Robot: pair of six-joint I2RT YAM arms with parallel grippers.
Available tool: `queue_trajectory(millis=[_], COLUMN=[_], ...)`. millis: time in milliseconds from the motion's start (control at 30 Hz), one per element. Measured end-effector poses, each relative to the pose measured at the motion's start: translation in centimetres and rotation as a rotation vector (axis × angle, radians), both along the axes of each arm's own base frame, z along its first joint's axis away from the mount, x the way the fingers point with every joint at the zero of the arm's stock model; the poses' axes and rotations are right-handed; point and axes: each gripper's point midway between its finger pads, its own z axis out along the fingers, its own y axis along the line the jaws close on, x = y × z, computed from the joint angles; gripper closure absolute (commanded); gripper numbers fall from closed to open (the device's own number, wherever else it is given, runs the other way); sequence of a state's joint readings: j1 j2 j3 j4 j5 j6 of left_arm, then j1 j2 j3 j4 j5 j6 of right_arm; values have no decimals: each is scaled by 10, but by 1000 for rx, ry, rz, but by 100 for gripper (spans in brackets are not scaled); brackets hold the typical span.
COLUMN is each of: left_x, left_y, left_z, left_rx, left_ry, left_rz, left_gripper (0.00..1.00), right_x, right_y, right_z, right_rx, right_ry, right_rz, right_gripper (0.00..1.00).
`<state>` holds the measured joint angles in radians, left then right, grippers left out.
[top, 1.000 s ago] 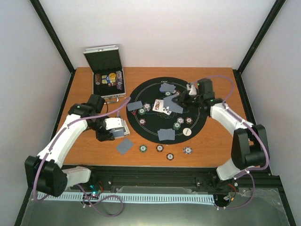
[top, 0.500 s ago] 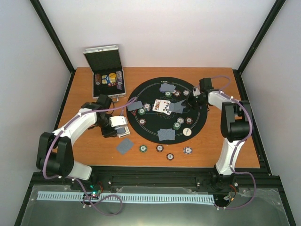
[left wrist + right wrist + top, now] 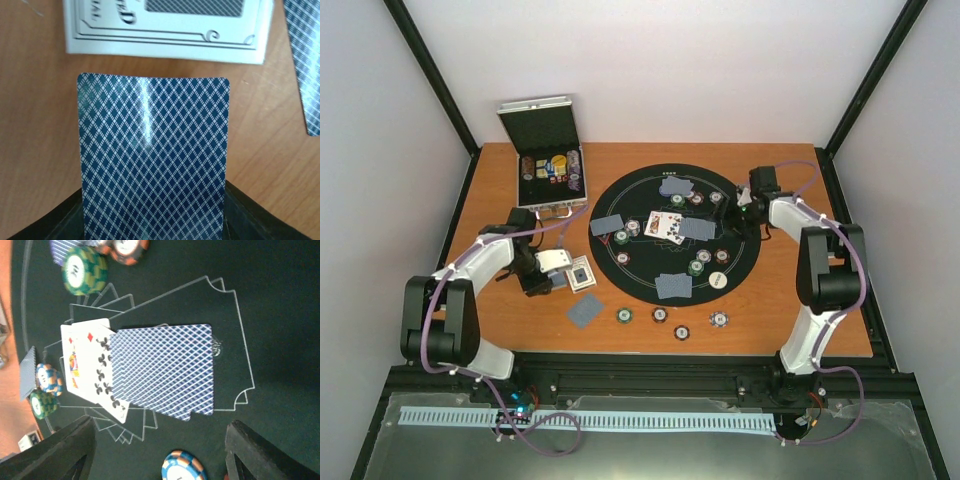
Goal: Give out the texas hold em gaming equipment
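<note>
In the left wrist view a blue-diamond-backed playing card (image 3: 152,150) sits between the jaws of my left gripper (image 3: 152,217), which is shut on it just above the wood. The white card box (image 3: 165,30) lies right ahead of it. From above, the left gripper (image 3: 558,274) is left of the black round mat (image 3: 620,195). My right gripper (image 3: 161,430) is open and empty over the mat's right side (image 3: 745,210). Before it lie face-down cards (image 3: 165,370) overlapping face-up cards (image 3: 90,370). A blue-orange chip (image 3: 184,467) lies between the fingers.
A silver hinged case (image 3: 552,165) stands open at the back left. Face-down cards (image 3: 673,286) and chips (image 3: 696,266) are spread over the mat. More chips (image 3: 660,315) and a card (image 3: 585,310) lie on the wood near the front edge.
My right gripper has opened and drawn back to the mat's right edge, leaving a face-down card beside the face-up ones. My left gripper has pulled back leftward, still shut on its card.
</note>
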<state>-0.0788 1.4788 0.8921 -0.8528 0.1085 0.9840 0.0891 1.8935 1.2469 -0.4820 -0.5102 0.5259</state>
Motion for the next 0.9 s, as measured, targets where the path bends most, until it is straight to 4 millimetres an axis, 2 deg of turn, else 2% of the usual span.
queue_trajectory(millis=[67, 167, 200, 267, 333, 400, 467, 533, 733, 900], left_x=[-8, -14, -15, -17, -17, -15, -14, -16, -26, -35], left_y=[1, 2, 3, 3, 3, 3, 2, 2, -1, -4], left_z=[-4, -9, -11, -14, -17, -18, -19, -21, -17, 0], left_rx=[2, 8, 11, 15, 15, 11, 7, 5, -14, -38], left_ry=[11, 21, 23, 26, 25, 23, 24, 33, 61, 49], left_rz=[-4, -4, -3, -3, 0, 5, 12, 15, 8, -1], left_gripper=[99, 99, 96, 81, 54, 33, 16, 2, 0, 0], right_x=[0, 1, 0, -1, -5, -13, -20, -26, -33, -35], right_y=[-1, -4, -5, -7, -9, -13, -17, -21, -34, -50], right_z=[16, 40, 49, 63, 73, 81, 87, 92, 101, 100], right_rx=[-5, -15, -19, -25, -35, -50, -68, -88, -155, -228], right_ry=[-37, -96, -117, -150, -173, -188, -197, -205, -219, -203], right_rz=[-2, -11, -11, -18, -25, -33, -44, -53, -82, -118], right_gripper=[19, 15, 14, 13, 11, 6, 0, 0, 0, 0])
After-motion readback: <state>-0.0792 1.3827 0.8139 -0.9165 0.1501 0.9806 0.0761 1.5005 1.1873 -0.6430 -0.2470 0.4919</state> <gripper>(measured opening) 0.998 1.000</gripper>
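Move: The deck of cards is already in the left fingers; its bare spot lies about 3 cm below, 2 cm right and 1 cm back. From that hand the card box is roughly 10 cm right and 3 cm forward, the loose face-down card some 11 cm right and 6 cm back. The face-down cards at mid-mat lie about 9 cm left of the right hand, 2 cm back and 5 cm below, the face-up cards some 10 cm beyond them to the left. The deck goes down about 2 cm and back 1.5 cm in the left hand's grip to the bare wood beside the card box; there the fingers open wide and let go, and the hand draws back and up, about 2 cm each. Meanwhile the empty right hand lifts some 10 cm away from the mid-mat cards, then eases right and back, tilting up and opening fully. ##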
